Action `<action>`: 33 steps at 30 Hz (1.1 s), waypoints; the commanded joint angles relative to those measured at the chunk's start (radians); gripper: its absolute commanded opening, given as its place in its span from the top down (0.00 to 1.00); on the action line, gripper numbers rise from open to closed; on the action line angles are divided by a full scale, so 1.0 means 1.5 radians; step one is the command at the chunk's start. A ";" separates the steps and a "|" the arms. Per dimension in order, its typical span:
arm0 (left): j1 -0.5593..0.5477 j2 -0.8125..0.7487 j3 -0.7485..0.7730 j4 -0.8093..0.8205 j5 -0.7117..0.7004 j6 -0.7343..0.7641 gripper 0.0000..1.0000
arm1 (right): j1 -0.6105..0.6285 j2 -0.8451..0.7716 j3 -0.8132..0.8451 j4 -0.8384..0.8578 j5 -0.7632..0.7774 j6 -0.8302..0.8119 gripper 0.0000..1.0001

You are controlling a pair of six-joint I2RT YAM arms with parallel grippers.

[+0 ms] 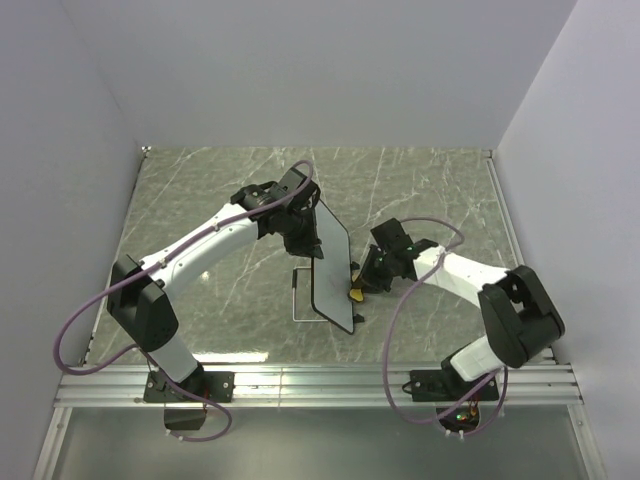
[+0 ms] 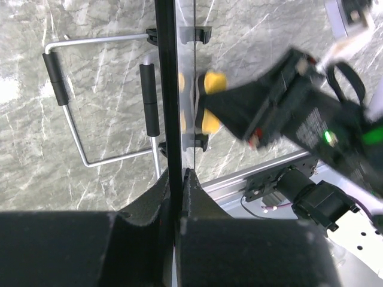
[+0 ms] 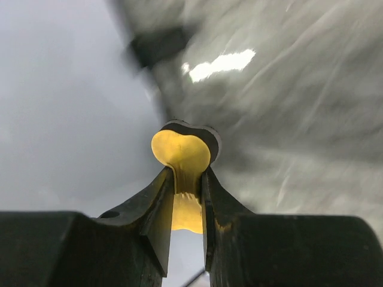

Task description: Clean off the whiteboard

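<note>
The whiteboard (image 1: 333, 272) stands on edge on the marble table, tilted, with my left gripper (image 1: 300, 228) shut on its upper black frame. In the left wrist view the frame (image 2: 168, 89) runs straight up from between the shut left gripper (image 2: 176, 179). My right gripper (image 1: 362, 285) is shut on the yellow bone-shaped eraser (image 1: 356, 295), whose end touches the board's right face near the lower edge. The right wrist view shows the eraser (image 3: 182, 149) pinched at its waist in the right gripper (image 3: 188, 179), against the pale board (image 3: 60, 119). In the left wrist view the eraser (image 2: 214, 81) mirrors in the board.
A bent wire stand (image 1: 298, 295) with black sleeves (image 2: 55, 78) juts from the board's left side and rests on the table. An aluminium rail (image 1: 320, 385) with both arm bases runs along the near edge. Pale walls close the table at the back and both sides.
</note>
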 commanded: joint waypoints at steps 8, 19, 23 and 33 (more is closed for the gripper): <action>-0.022 0.067 -0.068 -0.006 -0.044 0.079 1.00 | 0.054 -0.203 0.125 -0.042 -0.059 0.067 1.00; -0.019 0.064 -0.104 0.027 -0.049 0.071 1.00 | 0.073 -0.258 0.017 0.040 -0.032 0.110 1.00; -0.019 0.074 -0.099 0.026 -0.048 0.073 0.99 | 0.088 -0.251 -0.033 0.089 -0.024 0.115 1.00; -0.018 0.093 -0.046 0.006 -0.048 0.077 1.00 | 0.103 -0.196 -0.095 0.155 0.011 0.085 1.00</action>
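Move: The right hand holds the yellow eraser at the whiteboard's low right edge. The last red marks lie on the leaning face about 3 cm back from it, 5 cm left and 9 cm up. The near board clip is some 6 cm back and the far clip 8 cm ahead, neither to the side, both about 4 cm lower. From the left hand, pinching the upper edge, the marks are roughly 7 cm back, 6 cm right and 6 cm below. Keeping its grip on the eraser, the right hand leaves the low edge and swings up about 18 cm and some 5 cm left, standing clear of the leaning face, its wrist tilting some 30 degrees so the left side rises and the fingers swing outward. It then drops about 9 cm and draws back 2 cm, easing to a stop with the eraser's felt set on the red marks, while the left hand keeps the upper edge pinched almost in place. ##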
